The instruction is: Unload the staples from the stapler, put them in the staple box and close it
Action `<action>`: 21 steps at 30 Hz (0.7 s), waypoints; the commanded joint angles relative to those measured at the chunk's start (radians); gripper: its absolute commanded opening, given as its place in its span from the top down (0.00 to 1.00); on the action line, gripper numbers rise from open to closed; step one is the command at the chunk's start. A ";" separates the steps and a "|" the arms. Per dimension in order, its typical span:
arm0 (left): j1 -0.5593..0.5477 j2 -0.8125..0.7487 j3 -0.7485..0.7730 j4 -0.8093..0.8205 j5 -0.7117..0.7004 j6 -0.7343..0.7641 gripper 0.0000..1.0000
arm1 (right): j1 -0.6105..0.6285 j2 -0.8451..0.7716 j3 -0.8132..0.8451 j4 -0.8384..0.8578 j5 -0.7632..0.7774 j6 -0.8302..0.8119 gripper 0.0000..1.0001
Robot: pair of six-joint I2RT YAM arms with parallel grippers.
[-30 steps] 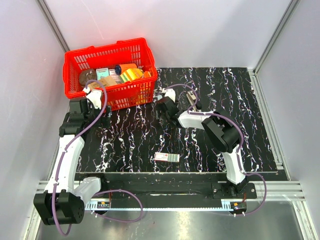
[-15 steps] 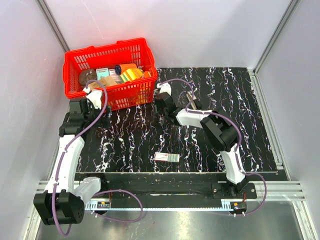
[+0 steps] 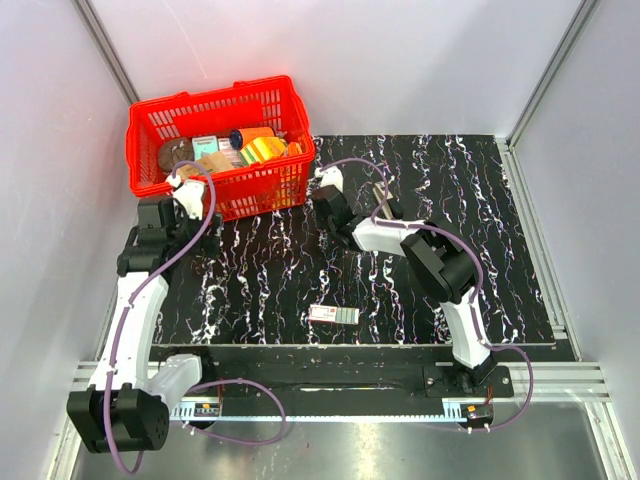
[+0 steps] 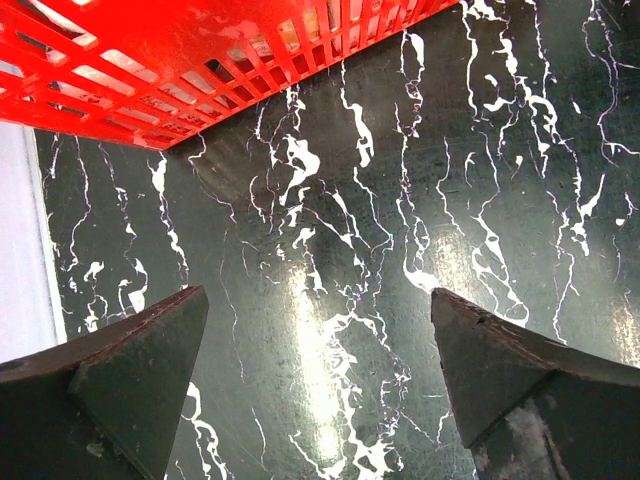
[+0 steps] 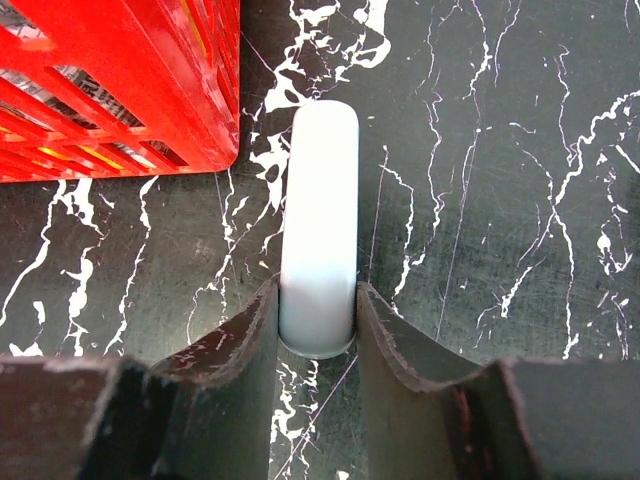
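Observation:
In the right wrist view the stapler (image 5: 320, 200) shows its pale blue-white top, lying lengthwise on the black marbled mat beside the red basket's corner. My right gripper (image 5: 317, 290) is shut on the stapler's near end, one finger on each side. In the top view the right gripper (image 3: 326, 200) sits at the mat's far middle, next to the basket, and hides the stapler. My left gripper (image 4: 318, 300) is open and empty above bare mat; in the top view it (image 3: 160, 213) hovers at the basket's front left.
A red basket (image 3: 215, 105) with several items stands at the far left; its wall fills the top of the left wrist view (image 4: 150, 50) and the right wrist view's upper left (image 5: 100, 70). A flat white-and-red box (image 3: 333, 315) lies near the mat's front edge.
My right gripper has moved left and farther back, towards the basket's corner. The left arm and the white-and-red box have not moved.

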 commanded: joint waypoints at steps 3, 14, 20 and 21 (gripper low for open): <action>0.005 -0.057 0.002 0.008 0.007 0.025 0.01 | 0.061 -0.099 -0.082 0.001 0.013 0.057 0.74; 0.005 -0.077 -0.032 0.004 0.028 0.051 0.01 | 0.323 -0.254 -0.195 -0.086 0.108 0.221 0.78; 0.008 -0.077 -0.054 0.006 0.051 0.081 0.01 | 0.389 -0.206 -0.095 -0.177 0.122 0.314 0.80; 0.006 -0.079 -0.055 0.006 0.059 0.085 0.01 | 0.391 -0.205 -0.083 -0.180 0.110 0.327 0.80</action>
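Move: The right hand already grips the near end of the light-blue stapler and is bound for the open table about 20 cm back and 10 cm to its left. From this hand, the staple box lies some 28 cm back and 3 cm right, the red basket's middle about 10 cm ahead and 22 cm left, and the dark stapler roughly 3 cm ahead and 16 cm right. From the left hand, the light-blue stapler is about 19 cm ahead, 25 cm right and 13 cm below. Back towards the robot and then also leftward, the right hand draws the pinched light-blue stapler away from the basket corner and towards the left gripper, some 19 cm back and 9 cm left, rising only about a centimetre. It starts slowly, speeds up, and turns about 15 degrees, swinging counter-clockwise with a slight downward tip; the fingers keep their hold. ##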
